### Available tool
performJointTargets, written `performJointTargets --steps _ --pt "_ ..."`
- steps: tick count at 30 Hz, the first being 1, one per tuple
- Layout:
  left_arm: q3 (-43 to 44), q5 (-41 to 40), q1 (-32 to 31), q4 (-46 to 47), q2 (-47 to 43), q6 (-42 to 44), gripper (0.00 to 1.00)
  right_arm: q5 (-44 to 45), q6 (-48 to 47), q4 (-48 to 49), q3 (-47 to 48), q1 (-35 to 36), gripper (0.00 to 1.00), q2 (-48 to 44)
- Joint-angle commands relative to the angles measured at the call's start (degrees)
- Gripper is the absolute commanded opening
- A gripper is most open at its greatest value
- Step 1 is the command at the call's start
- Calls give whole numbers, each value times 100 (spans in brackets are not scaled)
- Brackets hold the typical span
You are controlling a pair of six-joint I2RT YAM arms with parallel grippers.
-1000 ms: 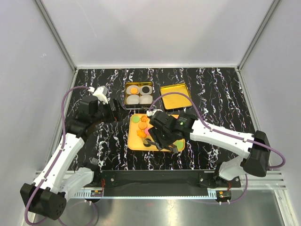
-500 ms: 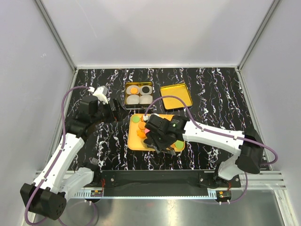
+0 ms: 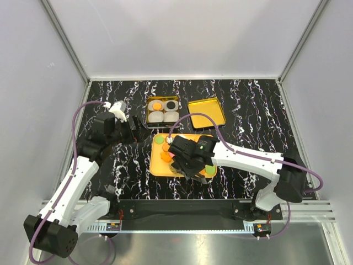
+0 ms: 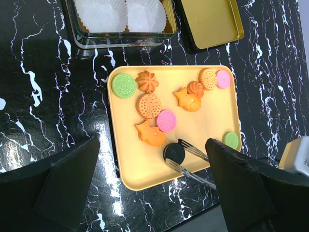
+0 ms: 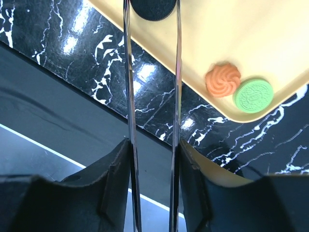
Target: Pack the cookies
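Note:
Several cookies lie on the yellow tray [image 4: 212,121]: a green one [image 4: 124,85], orange ones [image 4: 149,105], pink ones [image 4: 166,120] and a black cookie [image 4: 174,152] near the front edge. My right gripper [image 5: 154,150] [image 3: 187,164] is shut on metal tongs [image 4: 195,162]. The two blades of the tongs [image 5: 176,72] stand on either side of the black cookie [image 5: 153,8], which rests on the tray. My left gripper [image 4: 152,193] [image 3: 132,128] hovers open above the table left of the tray, holding nothing.
A gold tin [image 3: 164,110] behind the tray holds white cup liners [image 4: 101,13], with an orange and a black cookie in the back two. Its lid [image 3: 206,112] lies to the right. An orange swirl [image 5: 222,80] and a green cookie [image 5: 253,95] sit in the tray's corner.
My right arm has come down a little over the tray's front part, and the tongs have narrowed round the black cookie. The left arm has not moved.

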Motion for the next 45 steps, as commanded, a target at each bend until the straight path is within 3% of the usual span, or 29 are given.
performJointTargets --steps 1,7,16,24,35,45 --pt "-50 125 28 343 -4 -39 99 307 -25 -239 369 56 40 -202" --pt "-59 151 28 343 -13 -47 99 755 -69 -477 659 -6 40 -422" --pt "-59 142 28 361 -57 -74 99 694 -614 -144 1546 -875 40 -229" --pt "-67 151 28 361 -30 -56 99 650 -1080 630 3128 -1570 40 1183" --pt "-50 107 28 344 -57 -48 99 1124 -1432 816 5166 -1623 40 3347" --pt "-50 54 28 335 -92 -48 99 1002 -1326 744 5380 -1676 40 3973"
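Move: The black cookie to be packed is already between the tong tips, about 9 cm left and 3 cm ahead of the right hand and some 6 cm below it. The near left paper cup in the box lies roughly 30 cm ahead and 19 cm left; the empty near right cup is also 30 cm ahead but 10 cm left, and the orange cookie's cup about 36 ahead, 18 left. From the left hand the near left cup is some 10 cm ahead, 7 right, 14 below. Keep the tongs pinched on the black cookie with the right gripper and lift it off the tray, then swing it forward about 25 cm and some 10 cm left in an arc 11 cm high. Tilt the tips forward roughly 20 degrees on the way and, once past the tray, sink back to the starting height over the near left paper cup, still gripping. ##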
